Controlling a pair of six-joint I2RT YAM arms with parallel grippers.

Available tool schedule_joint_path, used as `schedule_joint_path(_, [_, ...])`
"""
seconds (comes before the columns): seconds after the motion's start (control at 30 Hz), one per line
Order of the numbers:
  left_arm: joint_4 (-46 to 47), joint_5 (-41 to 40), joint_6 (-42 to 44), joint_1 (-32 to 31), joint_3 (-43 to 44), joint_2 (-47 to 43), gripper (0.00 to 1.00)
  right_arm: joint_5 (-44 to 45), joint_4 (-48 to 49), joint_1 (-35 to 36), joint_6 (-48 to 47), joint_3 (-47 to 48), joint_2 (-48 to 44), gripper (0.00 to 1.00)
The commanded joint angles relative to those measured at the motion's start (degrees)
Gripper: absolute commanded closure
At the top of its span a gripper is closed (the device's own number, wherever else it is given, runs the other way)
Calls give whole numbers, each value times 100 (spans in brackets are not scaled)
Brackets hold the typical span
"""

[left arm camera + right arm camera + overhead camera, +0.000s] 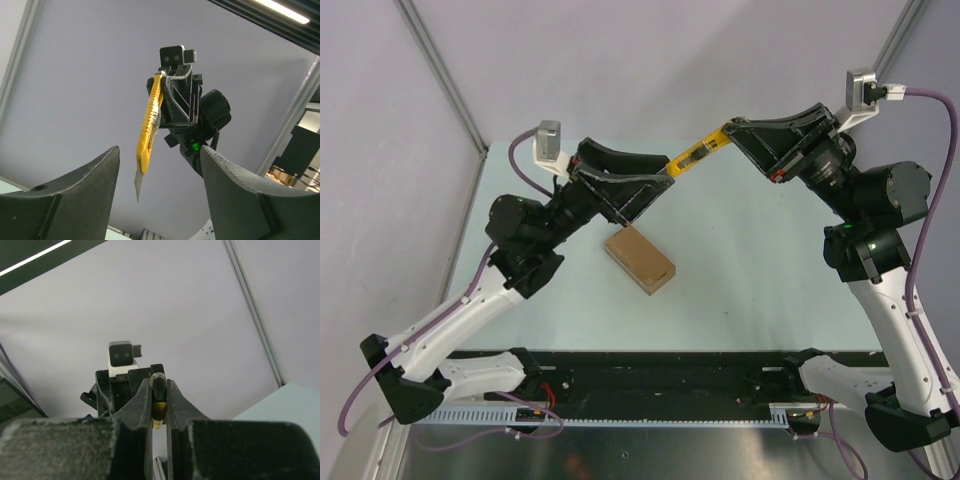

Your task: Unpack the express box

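Observation:
The express box (pixel 639 259), a small flat brown carton with its flaps down, lies at an angle in the middle of the pale table (pixel 750 290). Both grippers hover above the table behind it. My right gripper (pixel 733 131) is shut on the handle of a yellow utility knife (pixel 697 156), and in the right wrist view the handle (pixel 159 398) is pinched between the fingers (pixel 141 405). The knife (pixel 149 131) points blade-first into my open left gripper (pixel 159 150). Its bare blade (pixel 138 184) hangs between the two fingers (pixel 97 172) without touching either. The box is not in either wrist view.
A black rail (pixel 660 375) with both arm bases runs along the table's near edge. Grey walls with metal frame posts (pixel 442 75) close in the back and left. The left wrist camera (pixel 121 354) faces the right gripper.

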Motion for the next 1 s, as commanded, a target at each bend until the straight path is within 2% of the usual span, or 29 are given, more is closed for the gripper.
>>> schedule_joint_path(0.0, [382, 274, -340, -7, 161, 208, 32, 228, 555, 101, 143, -108, -176, 100])
schedule_joint_path(0.17, [487, 283, -384, -15, 178, 261, 45, 255, 529, 171, 117, -126, -167, 100])
schedule_joint_path(0.2, [496, 274, -376, -7, 187, 278, 50, 255, 529, 180, 117, -126, -167, 100])
schedule_joint_path(0.23, [505, 265, -376, -7, 187, 270, 60, 255, 520, 197, 117, -126, -167, 100])
schedule_joint_path(0.3, [505, 230, -376, -7, 170, 261, 69, 237, 520, 206, 108, -143, -167, 100])
schedule_joint_path(0.5, [514, 142, -270, -7, 64, 138, 67, 211, 371, 224, 29, -170, -211, 100])
schedule_joint_path(0.6, [514, 159, -252, -7, 46, 129, 77, 219, 344, 224, 20, -196, -237, 100])
schedule_joint_path(0.63, [514, 186, -252, -15, 46, 129, 87, 228, 344, 224, 20, -205, -246, 100])
schedule_joint_path(0.67, [514, 195, -261, -7, 46, 146, 92, 228, 344, 224, 20, -196, -255, 100])
schedule_joint_path(0.8, [514, 212, -244, -7, 20, 120, 98, 228, 300, 215, 29, -196, -264, 100])
schedule_joint_path(0.83, [514, 247, -191, -7, 20, 103, 100, 167, 265, 224, 38, -196, -264, 97])
schedule_joint_path(0.87, [514, 248, -52, -7, 20, 94, 100, 123, 248, 207, 38, -196, -264, 72])
schedule_joint_path(0.93, [470, 335, 46, 37, -6, 24, 100, -87, 142, 154, -6, -205, -255, 36])
schedule_joint_path(0.97, [418, 466, 116, 72, 2, 6, 100, -175, 107, 136, -67, -205, -264, 11])
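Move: The yellow knife, held by its rear end in the right fingers with the blade end towards the open left fingers, has its middle about 6 cm right, 2 cm ahead and 3 cm above the left hand. From the right hand, the left gripper is roughly 10 cm left, 4 cm back and 5 cm lower. The express box lies some 11 cm ahead, 5 cm left and 50 cm below the left hand. Easing about 1 cm right, the left fingers pinch the knife's blade end; the right hand then lets go. ##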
